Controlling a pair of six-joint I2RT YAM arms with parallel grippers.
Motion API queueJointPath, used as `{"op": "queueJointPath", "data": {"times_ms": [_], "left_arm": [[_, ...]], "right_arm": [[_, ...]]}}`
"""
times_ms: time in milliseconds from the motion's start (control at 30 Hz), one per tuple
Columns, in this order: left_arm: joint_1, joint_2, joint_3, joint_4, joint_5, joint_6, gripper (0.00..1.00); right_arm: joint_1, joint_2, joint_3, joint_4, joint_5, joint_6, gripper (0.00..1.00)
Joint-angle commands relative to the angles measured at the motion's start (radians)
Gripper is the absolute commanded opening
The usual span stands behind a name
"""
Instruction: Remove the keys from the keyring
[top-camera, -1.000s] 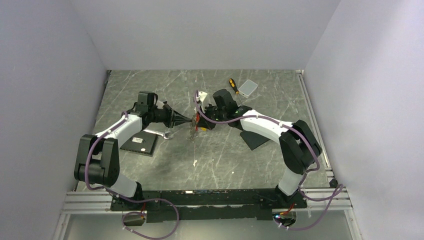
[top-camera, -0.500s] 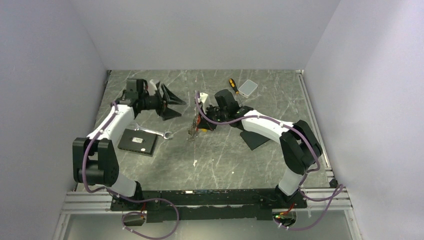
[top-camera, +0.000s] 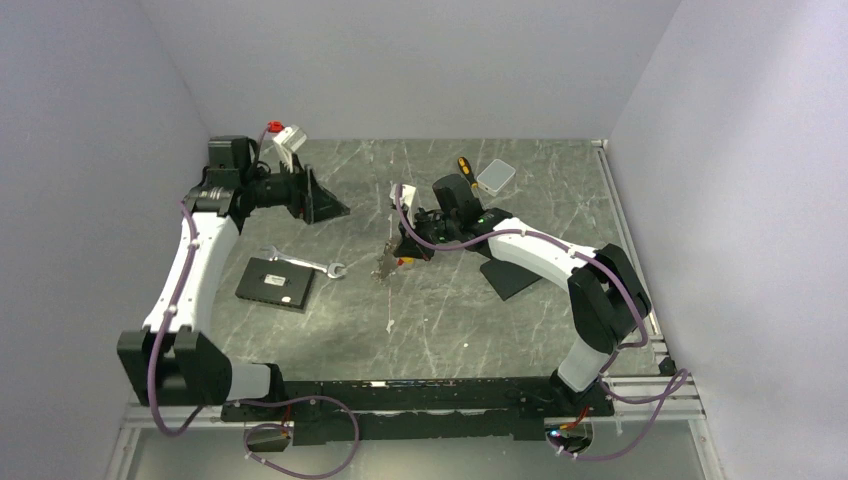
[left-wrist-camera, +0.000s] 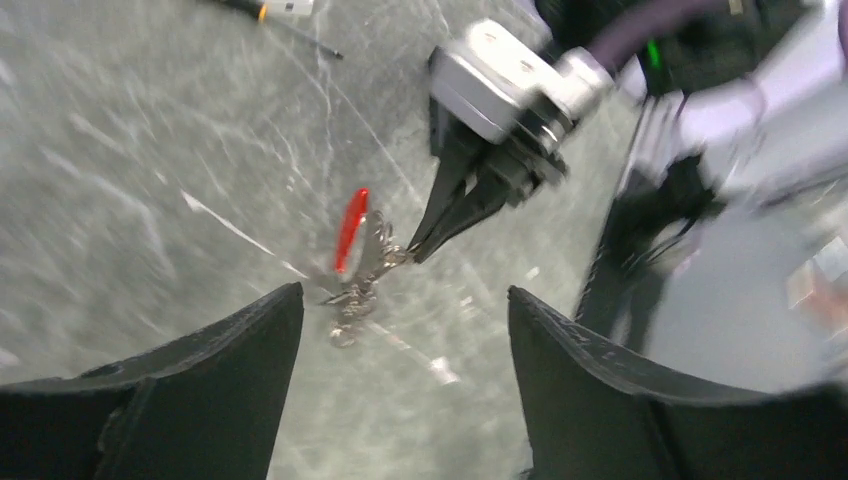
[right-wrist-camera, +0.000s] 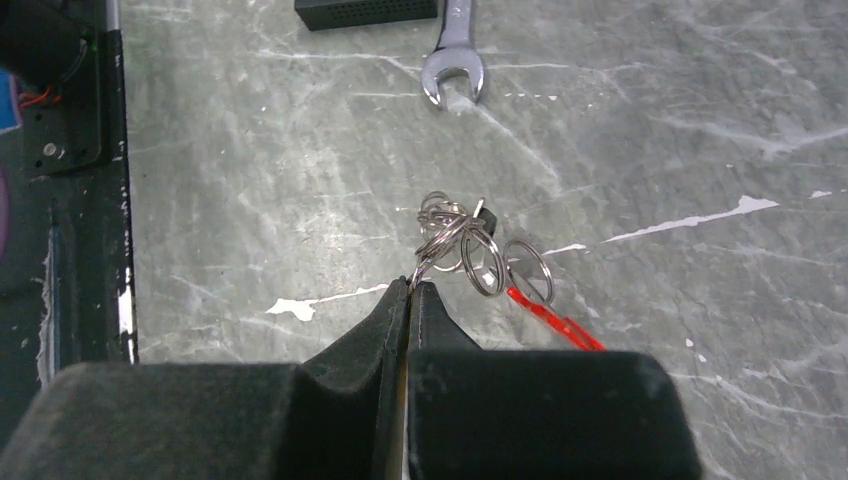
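My right gripper is shut on a thin wire ring of the keyring, a tangle of several silvery rings with a red plastic strip trailing to the right. The bunch hangs low over the table mid-scene. I cannot make out the keys apart from the rings; only a thin yellowish edge shows between the shut fingers. My left gripper is raised at the far left, open and empty, well away from the bunch. In the left wrist view its gripper frames the keyring and the right gripper from a distance.
A silver wrench and a flat black box lie left of the bunch. A yellow-handled screwdriver and a small white box sit at the back. A dark flat piece lies under the right arm.
The left gripper let go at the bunch, opened wide and pulled back up toward the far left. The right gripper stayed shut on the ring in the same place.
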Motion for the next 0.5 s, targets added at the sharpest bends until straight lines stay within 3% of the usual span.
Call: {"op": "queueJointPath", "data": {"times_ms": [0,67,167,300,467], "left_arm": [[-0.014,-0.083,-0.015,-0.26,0.141,0.856,0.71],[-0.051,-0.076,-0.007,-0.403,0.108,1.143,0.67],[-0.135,-0.07,-0.025,-0.439,0.034,1.333,0.62],[-0.266,-0.088,-0.081,-0.327,-0.078,1.385,0.54],[-0.376,-0.056,-0.111,-0.298,-0.184,1.516,0.47]], "right_arm": [[-0.004,-0.045,0.05,-0.017,-0.076,-0.053,0.0],[-0.004,-0.045,0.052,-0.023,-0.085,-0.056,0.0],[-0.004,-0.049,0.056,-0.033,-0.092,-0.058,0.0],[-0.003,-0.053,0.06,-0.046,-0.101,-0.062,0.0],[-0.004,-0.056,0.063,-0.059,-0.113,-0.067,0.0]]}}
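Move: The keyring bunch hangs from my closed right fingers, about 9 cm to the right of my left hand, some 3 cm nearer the bases and 17 cm lower. From my right hand it lies about 4 cm left, level fore and aft, 3 cm below. Under my left hand the wrench lies on the table about 4 cm left and 29 cm down; the black box is 5 cm back, 11 cm left and 28 cm down. I roll my left hand some 60 degrees about its own pointing direction while swinging it back about 7 cm, then also right and down roughly 6 cm towards the hanging keyring. Its fingers swing to point straight right and dip more, narrowing from wide to half open, touching nothing. My right hand keeps its pinch and eases back about 1.5 cm. ##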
